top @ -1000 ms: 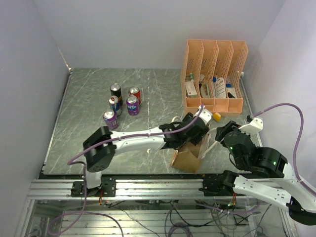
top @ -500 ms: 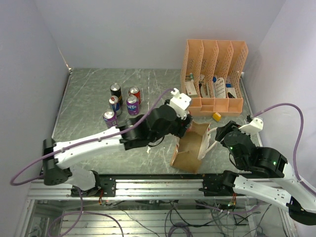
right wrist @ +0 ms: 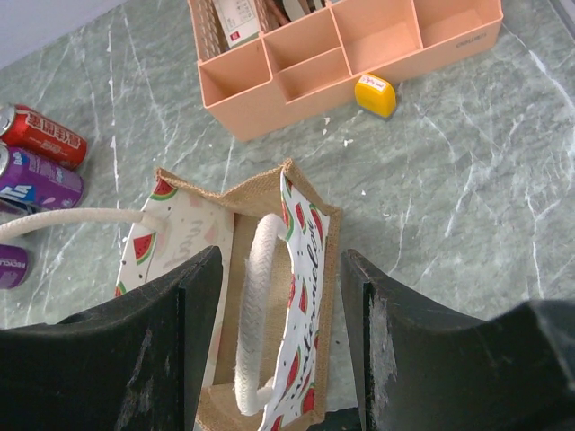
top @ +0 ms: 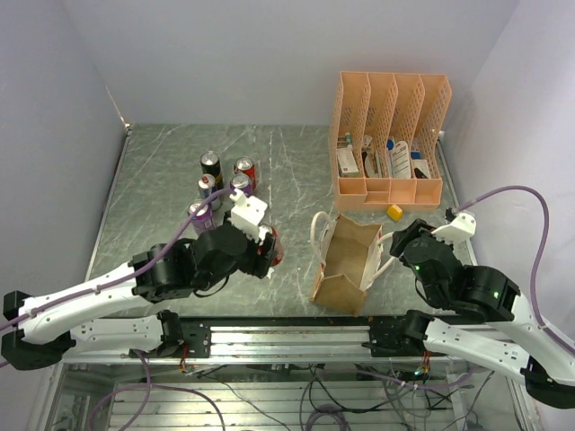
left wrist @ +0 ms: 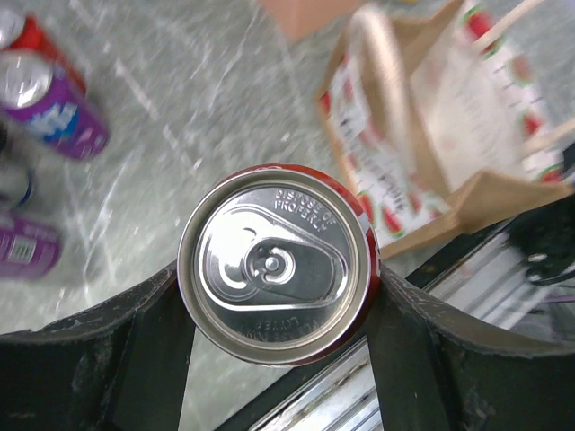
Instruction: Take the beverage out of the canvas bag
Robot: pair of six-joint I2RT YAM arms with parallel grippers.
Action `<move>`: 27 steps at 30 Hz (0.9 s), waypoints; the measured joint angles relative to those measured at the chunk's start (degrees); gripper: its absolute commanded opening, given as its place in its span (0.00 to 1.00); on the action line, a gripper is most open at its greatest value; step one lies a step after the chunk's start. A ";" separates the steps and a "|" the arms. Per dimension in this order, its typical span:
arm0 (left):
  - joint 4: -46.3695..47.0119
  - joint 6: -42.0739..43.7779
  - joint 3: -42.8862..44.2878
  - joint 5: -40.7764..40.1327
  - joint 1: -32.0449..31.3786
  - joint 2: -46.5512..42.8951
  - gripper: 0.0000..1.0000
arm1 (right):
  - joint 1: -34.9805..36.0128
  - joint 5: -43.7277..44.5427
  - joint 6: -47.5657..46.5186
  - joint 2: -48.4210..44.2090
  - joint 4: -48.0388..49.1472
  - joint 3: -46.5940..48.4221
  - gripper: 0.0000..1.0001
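Note:
The beverage is a red can point(left wrist: 277, 260) with a silver top facing the wrist camera. My left gripper point(left wrist: 278, 289) is shut on its sides. In the top view the can point(top: 275, 249) and left gripper point(top: 269, 250) sit left of the canvas bag point(top: 346, 262), clear of it. The bag stands with its mouth open, watermelon-print lining and white rope handles showing. My right gripper point(right wrist: 280, 285) is open, its fingers either side of the bag's point(right wrist: 314, 260) right wall and rope handle, with gaps on both sides. In the top view the right gripper point(top: 389, 256) is at the bag's right edge.
Several cans point(top: 220, 190) stand at the back left, seen also as a purple can point(left wrist: 54, 117) and a red can point(right wrist: 40, 135). A peach perforated organizer point(top: 391, 135) holds packets at the back right. A small yellow object point(top: 393, 212) lies in front of it.
My left arm has drawn back out of the bag with the red can, swinging left and toward the near edge. The bag's mouth now stands open. The right arm has not moved.

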 measured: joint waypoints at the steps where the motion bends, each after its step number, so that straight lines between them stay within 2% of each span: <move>1: -0.66 -1.11 -1.95 -1.11 0.00 -1.05 0.07 | 0.00 0.02 0.00 0.24 0.00 0.00 0.55; 6: -1.95 -6.51 -12.41 -6.36 0.00 -0.79 0.07 | 0.00 0.00 0.02 1.03 0.00 0.00 0.55; 11: -1.99 -9.84 -15.85 -12.96 2.10 6.23 0.07 | 0.00 0.00 0.04 1.03 -0.02 0.00 0.55; 18: 11.43 -4.74 -16.31 -15.02 14.78 12.68 0.07 | 0.00 0.02 0.07 1.03 -0.04 0.00 0.55; 27: 26.73 -1.09 -16.76 -15.15 23.30 24.94 0.07 | 0.00 0.02 0.07 1.03 -0.07 0.00 0.55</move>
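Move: The left hand already holds the red Coke can above open table. The purple Fanta can beside which it is being brought stands about 23 cm ahead, 9 cm to the left and some 22 cm below. The other purple can is roughly 12 cm left of the Fanta and 8 cm nearer, the Red Bull can some 10 cm to its left and about level with it, and the standing Coke can right behind it, 6 cm farther out. From the right hand the Fanta lies about 20 cm ahead, 38 cm left and 19 cm lower. Down first, with a slight drift left, the left hand drops about 13 cm with the red Coke can, then swings forward some 12 cm towards the near side of the purple Fanta can, sinking again at the end. The wrist turns about 35 degrees counter-clockwise on the way and its left side rises a little; the fingers keep their hold on the can. ##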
